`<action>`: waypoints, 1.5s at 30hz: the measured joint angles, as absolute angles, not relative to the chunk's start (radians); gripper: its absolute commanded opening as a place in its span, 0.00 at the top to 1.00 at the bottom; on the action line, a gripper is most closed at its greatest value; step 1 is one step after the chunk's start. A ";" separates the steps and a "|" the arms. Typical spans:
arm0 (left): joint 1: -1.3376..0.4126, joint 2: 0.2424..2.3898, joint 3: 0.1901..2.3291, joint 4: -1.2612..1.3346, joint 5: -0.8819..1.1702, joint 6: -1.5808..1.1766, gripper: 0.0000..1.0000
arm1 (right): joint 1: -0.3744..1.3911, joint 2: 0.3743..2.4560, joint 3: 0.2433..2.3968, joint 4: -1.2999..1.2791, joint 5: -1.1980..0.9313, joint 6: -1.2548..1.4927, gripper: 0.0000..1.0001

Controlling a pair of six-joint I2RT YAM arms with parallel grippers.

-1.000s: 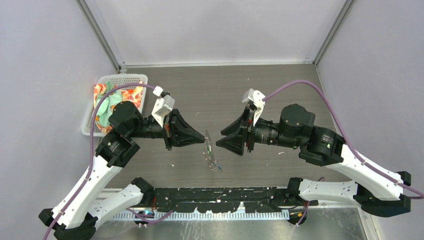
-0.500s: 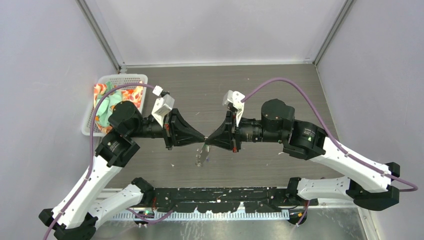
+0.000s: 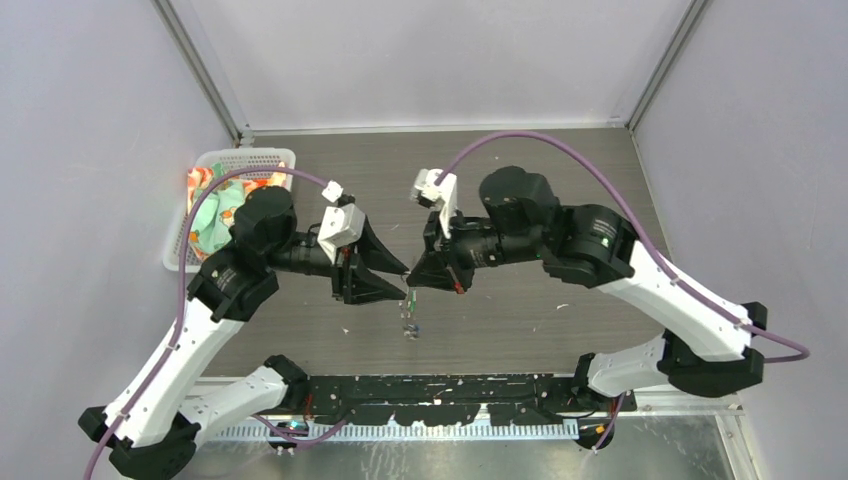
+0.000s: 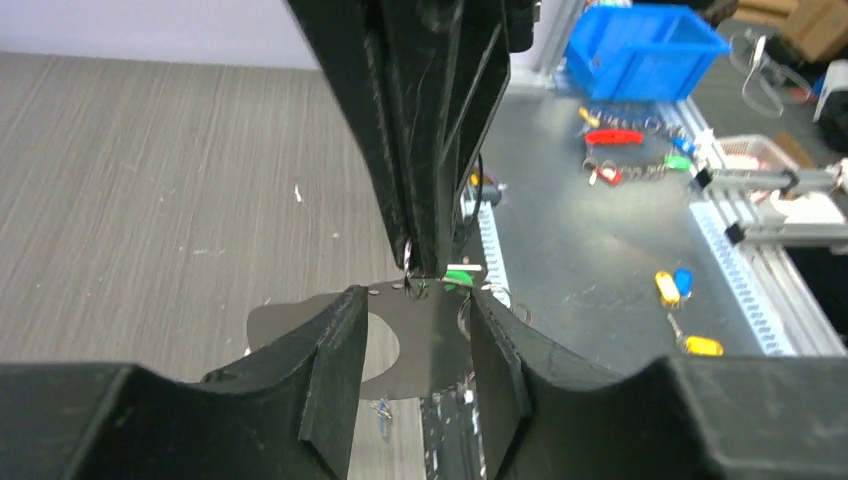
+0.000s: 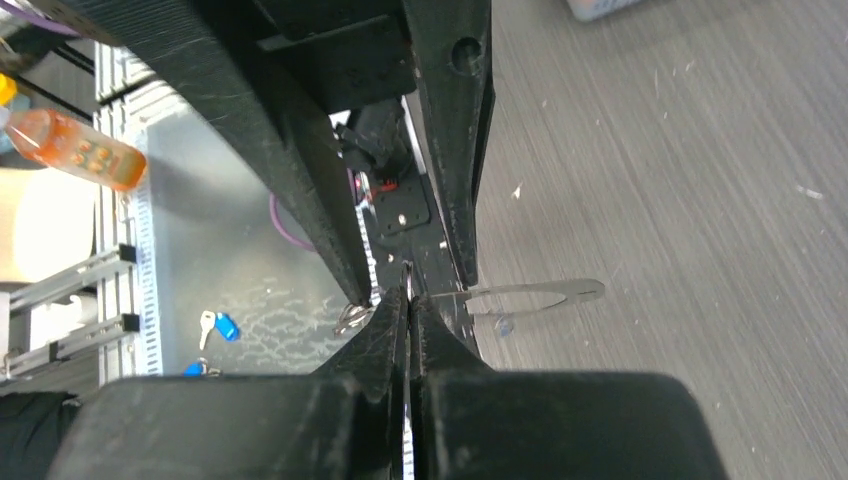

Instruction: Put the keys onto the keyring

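Observation:
The keyring [image 3: 409, 306] hangs edge-on as a thin wire between the two grippers, above the table's near middle. My right gripper [image 3: 411, 282] is shut on its upper part, and a sliver of wire [image 5: 408, 276] shows between the pressed fingertips. My left gripper [image 3: 401, 281] faces it from the left, jaws apart on either side of the right fingertips and gripping nothing. The left wrist view shows a green key head [image 4: 458, 275] beside those tips and a blue key [image 4: 384, 416] dangling lower down. The same blue key [image 3: 412, 329] shows in the top view.
A white basket [image 3: 262, 158] with colourful cloth stands at the table's left. The arms' base rail [image 3: 450, 385] runs along the near edge. Off the table, a blue bin [image 4: 645, 45] and loose key tags [image 4: 610, 135] lie on the metal bench.
The right arm swung left and shut on the keyring. The left gripper, shut on it before, has now opened. The ring hangs a little further left.

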State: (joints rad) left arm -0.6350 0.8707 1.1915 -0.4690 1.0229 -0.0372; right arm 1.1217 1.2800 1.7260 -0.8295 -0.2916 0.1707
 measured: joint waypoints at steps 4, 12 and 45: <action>-0.635 0.926 1.292 -0.670 1.034 0.167 0.58 | 1.122 1.386 1.832 -0.981 -0.295 0.151 0.99; -0.635 0.970 1.359 -0.882 1.076 0.384 0.63 | 1.139 1.490 1.908 -1.139 -0.295 0.126 0.99; -0.635 0.949 1.286 -0.808 1.077 0.345 0.85 | 1.163 1.541 1.994 -1.198 -0.342 0.106 0.99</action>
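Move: Close to the left hand's open fingertips, the keyring wire pinched by the right fingers stands about 1 cm to the right and roughly 2 cm higher, level fore and aft. From the left hand, the green tag hangs some 1 cm back, 1 cm right and 1 cm below; the metal plate dangles around 1 cm back, 1 cm right and 6 cm below. For the right hand, the left fingertips it is bringing the wire to are about 1 cm left and 2 cm below. Lowering the pinched keyring about 5 cm, the right hand tips its fingers down some 20 degrees, then eases back a little and creeps left into the left fingertips. The left hand sinks roughly 3 cm beside it, tipping slightly downward, holds there, and narrows its open fingers to under half their gap around the wire. The right grip stays shut; whether the left pads touch the wire can't be seen. ##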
